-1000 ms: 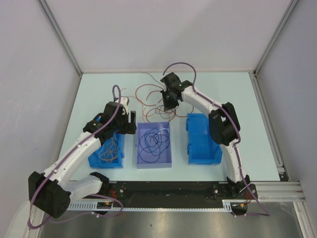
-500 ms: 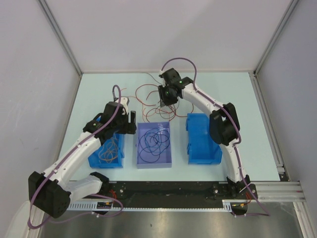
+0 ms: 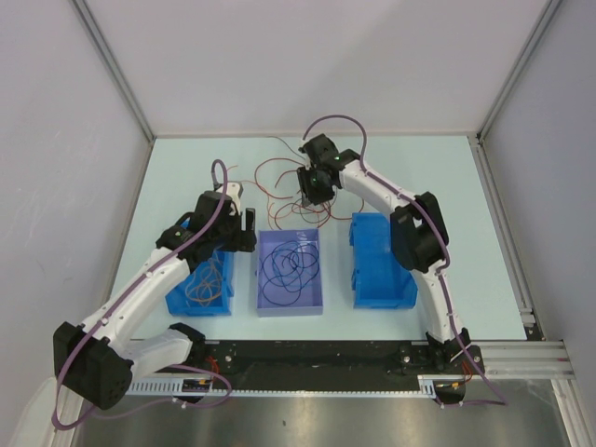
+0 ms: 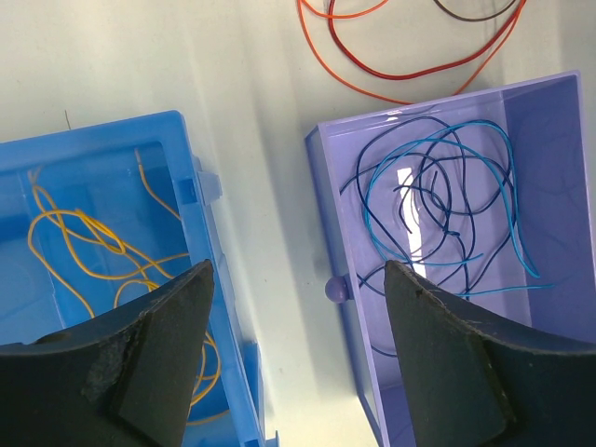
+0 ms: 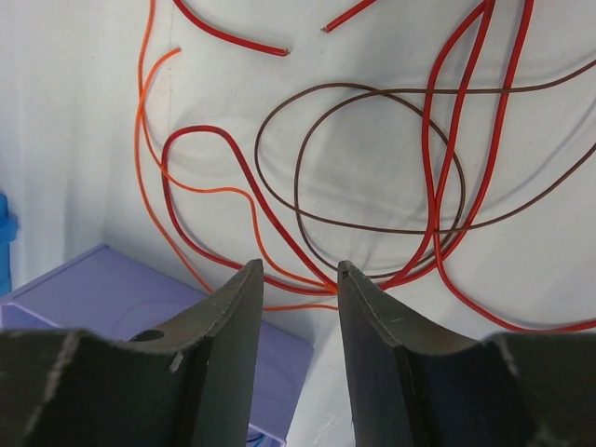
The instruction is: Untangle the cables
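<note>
The loose cables [image 3: 284,186] lie tangled on the table behind the purple bin: red loops [image 5: 466,140], a thinner orange one [image 5: 158,140] and a brown one [image 5: 372,158]. My right gripper [image 5: 298,270] hovers over this tangle [image 3: 312,186]. It is open, with a narrow gap and nothing between the fingers; red strands cross just past the tips. My left gripper [image 4: 296,279] is wide open and empty. It hangs over the strip of table between the left blue bin [image 4: 186,140] and the purple bin [image 4: 321,186], and shows in the top view [image 3: 244,228].
The left blue bin [image 3: 177,303] holds yellow-orange wires [image 4: 93,251]. Blue and navy wires [image 4: 447,205] lie in the purple bin [image 3: 264,307]. A second blue bin [image 3: 382,279] stands at the right, under the right arm. Frame posts rise at the table's far corners.
The right gripper's jaws have parted from nearly shut, and its wrist has shifted slightly left over the tangle. The left arm has not moved.
</note>
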You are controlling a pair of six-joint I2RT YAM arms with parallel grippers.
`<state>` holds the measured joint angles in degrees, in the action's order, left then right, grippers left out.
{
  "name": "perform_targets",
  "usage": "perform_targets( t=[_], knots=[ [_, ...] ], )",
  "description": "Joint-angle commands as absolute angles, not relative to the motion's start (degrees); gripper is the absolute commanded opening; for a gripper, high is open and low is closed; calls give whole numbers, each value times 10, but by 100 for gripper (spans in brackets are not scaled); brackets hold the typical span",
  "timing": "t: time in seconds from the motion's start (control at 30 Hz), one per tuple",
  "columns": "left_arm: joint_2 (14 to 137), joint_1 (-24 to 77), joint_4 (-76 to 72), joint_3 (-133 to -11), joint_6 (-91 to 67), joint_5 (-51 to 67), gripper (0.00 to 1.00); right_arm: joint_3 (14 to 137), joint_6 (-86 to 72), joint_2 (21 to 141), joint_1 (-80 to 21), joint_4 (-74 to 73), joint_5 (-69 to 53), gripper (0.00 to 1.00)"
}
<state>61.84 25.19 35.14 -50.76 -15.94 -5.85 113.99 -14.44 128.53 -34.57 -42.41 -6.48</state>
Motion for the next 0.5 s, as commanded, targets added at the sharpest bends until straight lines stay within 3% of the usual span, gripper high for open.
perform_targets(
  t=[0.0, 0.2, 0.3, 0.33, 0.47],
  knots=[
    [613, 248, 337, -509, -151, -62, 79, 1154, -138, 1305, -349, -417, -66, 42],
    [617, 248, 337, -510, -150, -62, 79, 1155, -135, 1310, -351, -418, -66, 37],
    [617, 248, 337, -510, -150, -62, 79, 1155, -134, 1307, -352, -418, -63, 24],
    [617, 247, 338, -511, -150, -62, 79, 1155, -134, 1303, -352, -419, -61, 16],
    [618, 247, 337, -511, -150, -62, 79, 1161, -133, 1296, -354, -418, -56, 3]
  ],
)
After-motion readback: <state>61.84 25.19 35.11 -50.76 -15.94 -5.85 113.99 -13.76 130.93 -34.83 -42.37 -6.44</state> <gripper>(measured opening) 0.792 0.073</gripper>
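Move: The spot where the red and orange cables cross lies almost straight under the right hand, about 2 cm below it, level with it both ways. The brown cable's coil is some 6 cm ahead of that crossing. The purple box is centred about 17 cm back and 5 cm left of the right hand, and the right-hand blue box about 14 cm back and 18 cm right. From the left hand the crossing is roughly 14 cm ahead, 17 cm right and 9 cm down. The red and orange cables at their crossing are pinched by the right hand: with its fingers partly open it sinks straight down about 2 cm onto them, hardly tilting, then stops there and shuts the fingertips on both strands. ##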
